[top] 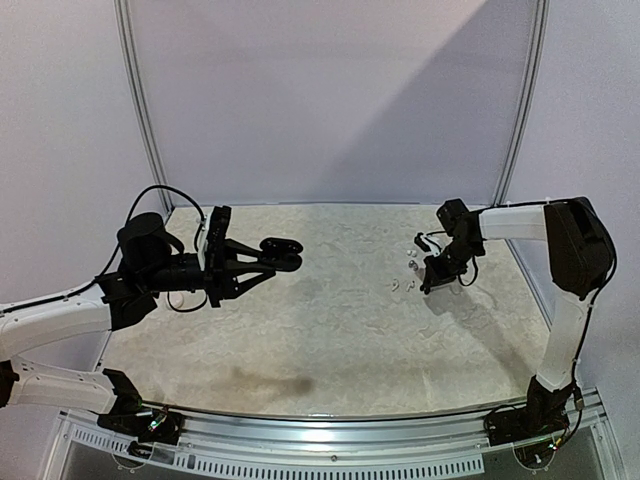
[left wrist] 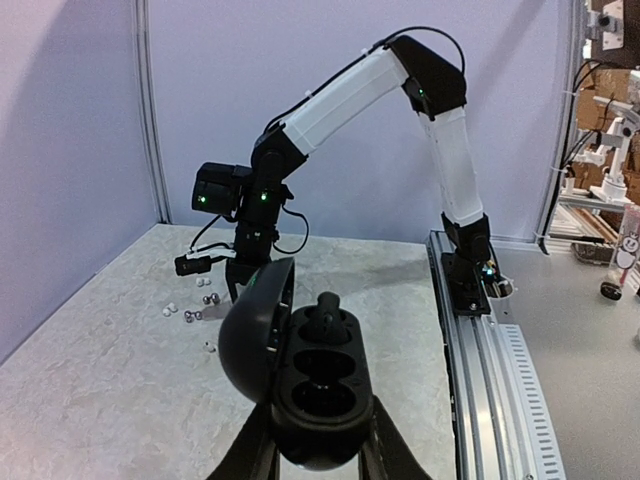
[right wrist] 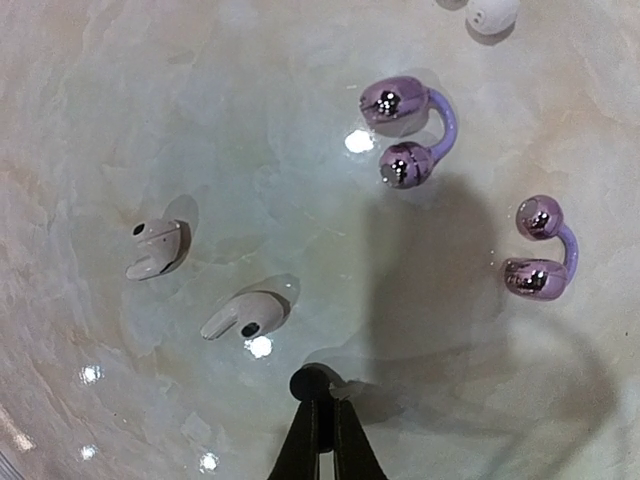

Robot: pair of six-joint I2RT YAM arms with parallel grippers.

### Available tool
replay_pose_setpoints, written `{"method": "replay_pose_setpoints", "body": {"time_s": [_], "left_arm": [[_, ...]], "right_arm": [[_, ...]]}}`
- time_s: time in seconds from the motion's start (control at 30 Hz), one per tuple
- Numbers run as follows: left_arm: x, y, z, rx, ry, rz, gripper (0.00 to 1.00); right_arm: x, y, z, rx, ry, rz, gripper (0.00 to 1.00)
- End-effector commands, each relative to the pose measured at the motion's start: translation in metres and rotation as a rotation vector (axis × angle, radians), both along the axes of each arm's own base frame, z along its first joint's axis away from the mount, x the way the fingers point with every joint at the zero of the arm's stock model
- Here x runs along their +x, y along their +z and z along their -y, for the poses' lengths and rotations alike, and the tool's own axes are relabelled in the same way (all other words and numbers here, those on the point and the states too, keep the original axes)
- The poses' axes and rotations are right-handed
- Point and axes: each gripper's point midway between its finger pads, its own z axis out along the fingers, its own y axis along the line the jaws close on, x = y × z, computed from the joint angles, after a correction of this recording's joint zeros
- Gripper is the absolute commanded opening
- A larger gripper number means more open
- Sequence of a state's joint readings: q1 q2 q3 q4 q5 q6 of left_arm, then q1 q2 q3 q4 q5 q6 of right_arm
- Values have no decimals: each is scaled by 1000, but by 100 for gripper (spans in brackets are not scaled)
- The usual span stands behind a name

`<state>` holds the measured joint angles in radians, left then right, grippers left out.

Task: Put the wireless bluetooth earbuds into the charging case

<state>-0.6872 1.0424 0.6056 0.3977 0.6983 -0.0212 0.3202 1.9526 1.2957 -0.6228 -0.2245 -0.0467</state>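
Note:
My left gripper [left wrist: 318,450] is shut on the black charging case [left wrist: 320,390], held above the table's left side with its lid [left wrist: 248,335] swung open. One black earbud [left wrist: 328,318] sits in the case's far slot, and the near slot shows empty. At the table's far right, my right gripper [right wrist: 320,410] points down and is shut on a small black earbud [right wrist: 312,382], pinched at the fingertips just above the table. Around it lie two white earbuds [right wrist: 155,248] [right wrist: 245,315] and two shiny purple-silver clip earbuds [right wrist: 405,135] [right wrist: 540,250].
Another white earbud [right wrist: 492,12] lies at the top edge of the right wrist view. In the top view the loose earbuds [top: 412,262] cluster just left of the right gripper [top: 430,283]. The marble table [top: 330,340] has walls behind and a metal rail along the near edge.

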Motion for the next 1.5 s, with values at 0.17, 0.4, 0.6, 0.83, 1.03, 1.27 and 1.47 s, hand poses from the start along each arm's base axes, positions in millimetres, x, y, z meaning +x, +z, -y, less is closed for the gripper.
{"method": "replay_pose_setpoints", "body": {"time_s": [0.17,0.4,0.6,0.83,1.03,1.27,1.47], "left_arm": [[-4,-6,4,17,-17,1,0],[-3,-5,4,12,-17,-1,0],[-5,-5,6,11,-30,4,0],[-11,-4,9,11,-61,8,0],[-18,-3,15,17,-103,57,0],[-23,-1,16,21,-119,69,0],[-23,-2,16,25,-122,71,0]], "right_arm": [[-24,13,-5,51,21,-41,0],[-8,110,-26,133,61,246,0],[-24,219,-69,221,204,519,0],[-108,338,-154,497,548,832,0],[-173,380,-214,662,780,925,0],[-217,355,-273,594,1038,881,0],[-227,327,-293,545,1114,838,0]]}}
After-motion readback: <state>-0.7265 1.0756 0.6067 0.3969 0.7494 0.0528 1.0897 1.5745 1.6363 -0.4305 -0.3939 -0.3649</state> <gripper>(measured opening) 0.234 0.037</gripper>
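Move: Up and across from the right hand, which already pinches a black earbud at the table, the charging case is held about 28 cm to its left, 18 cm back and 27 cm higher. On the table beside that hand, two white stem earbuds lie roughly 4 and 7 cm left and 1 cm ahead; two shiny earbud pairs sit some 8 cm ahead, one 2 cm left, the other 3 cm right. From the left hand, the case in its fingers is about 3 cm right and 1 cm ahead. Drawing the pinched earbud back a couple of centimetres close to the table, the right hand then sweeps up some 38 cm, left and back towards the case, swinging from pointing down to pointing left and slightly down; it finally sinks about 4 cm, fingers still shut. The left hand keeps the case and eases about 2 cm back, slightly right and down. ##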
